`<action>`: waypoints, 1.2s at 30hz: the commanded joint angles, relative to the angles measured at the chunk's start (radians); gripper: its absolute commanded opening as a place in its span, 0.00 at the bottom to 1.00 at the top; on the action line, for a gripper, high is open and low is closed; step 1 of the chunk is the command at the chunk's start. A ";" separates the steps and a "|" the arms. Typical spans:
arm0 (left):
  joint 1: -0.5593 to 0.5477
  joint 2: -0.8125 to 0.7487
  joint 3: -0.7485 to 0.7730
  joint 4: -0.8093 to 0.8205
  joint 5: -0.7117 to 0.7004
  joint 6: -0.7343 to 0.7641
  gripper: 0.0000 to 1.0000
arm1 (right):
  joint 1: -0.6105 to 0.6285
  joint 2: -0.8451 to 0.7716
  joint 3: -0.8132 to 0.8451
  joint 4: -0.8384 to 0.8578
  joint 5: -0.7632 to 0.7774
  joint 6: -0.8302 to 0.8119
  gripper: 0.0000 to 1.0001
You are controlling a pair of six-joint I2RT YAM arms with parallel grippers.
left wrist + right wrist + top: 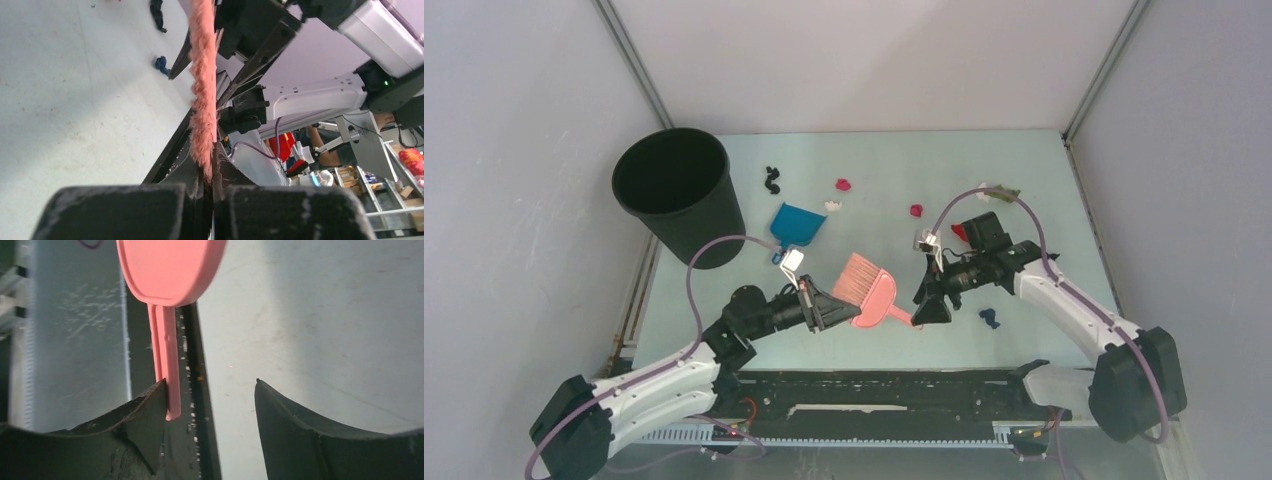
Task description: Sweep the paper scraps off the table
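My left gripper (842, 308) is shut on the bristle end of the pink brush (871, 292); in the left wrist view (214, 155) the bristles (202, 100) run up out of the closed jaws. My right gripper (929, 308) is open at the brush's handle tip; in the right wrist view (210, 382) the handle (170, 365) lies against the left finger. Paper scraps lie on the table (884, 160): black (772, 180), pink (843, 184), white (832, 206), red (916, 210) and dark blue (990, 318). The dark blue scrap (161, 64) also shows in the left wrist view.
A blue dustpan (797, 224) lies at the left middle, beside a tall black bin (676, 190) at the table's left edge. Another red scrap (960, 232) sits by the right arm, and a pale one (999, 190) at the back right. A black rail (884, 390) runs along the near edge.
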 commanded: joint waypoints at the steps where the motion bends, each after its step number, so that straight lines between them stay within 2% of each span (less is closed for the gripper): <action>1: -0.005 -0.073 -0.012 0.062 -0.017 0.056 0.00 | -0.005 0.076 0.067 -0.090 -0.192 -0.005 0.71; 5: -0.006 -0.083 -0.021 0.073 -0.034 0.061 0.00 | -0.004 0.150 0.103 -0.176 -0.326 -0.024 0.67; 13: -0.006 -0.083 -0.031 0.083 -0.093 0.061 0.00 | 0.009 0.223 0.139 -0.288 -0.336 -0.129 0.53; 22: -0.006 -0.069 -0.020 0.039 -0.091 0.074 0.00 | -0.012 0.254 0.180 -0.356 -0.322 -0.204 0.10; 23: -0.005 -0.067 -0.012 0.013 -0.088 0.081 0.01 | -0.014 0.260 0.182 -0.354 -0.308 -0.205 0.00; 24: -0.005 -0.069 0.006 -0.034 -0.083 0.105 0.08 | -0.013 0.267 0.183 -0.347 -0.281 -0.198 0.00; 25: -0.006 -0.074 0.034 -0.105 -0.077 0.148 0.26 | -0.009 0.274 0.183 -0.349 -0.251 -0.204 0.00; 26: -0.005 -0.088 0.081 -0.218 -0.072 0.207 0.38 | -0.003 0.282 0.183 -0.363 -0.218 -0.223 0.00; 28: -0.019 -0.139 0.192 -0.501 -0.132 0.324 0.51 | 0.010 0.301 0.182 -0.398 -0.171 -0.267 0.00; 30: -0.046 -0.180 0.238 -0.555 -0.147 0.370 0.64 | 0.027 0.322 0.187 -0.437 -0.156 -0.315 0.00; 32: -0.052 -0.180 0.339 -0.727 -0.196 0.453 0.71 | 0.050 0.339 0.199 -0.476 -0.146 -0.353 0.00; 36: -0.052 -0.112 0.551 -1.028 -0.307 0.660 0.73 | 0.123 0.361 0.214 -0.521 -0.117 -0.391 0.00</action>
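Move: Some 3 cm back and 3 cm to the left of the right hand point, about level with it, is the brush handle. The dark blue scrap lies about 14 cm to the right of this open hand, 4 cm farther out and 12 cm below. The left hand still pinches the brush's head end. From it the right gripper is roughly 14 cm to the right, straight across and 2 cm lower; the dustpan lies some 26 cm ahead, 14 cm left and 14 cm below. Easing back about 3 cm and slightly up, the right hand tilts some 20 degrees to bring its open fingers around the brush handle, then pinches it while the left hand holds nearly still. Only then does the left hand open wide, release the head and rise about 5 cm, tilting up; the right hand keeps its grip and sinks about 3 cm, drawing slightly back. ##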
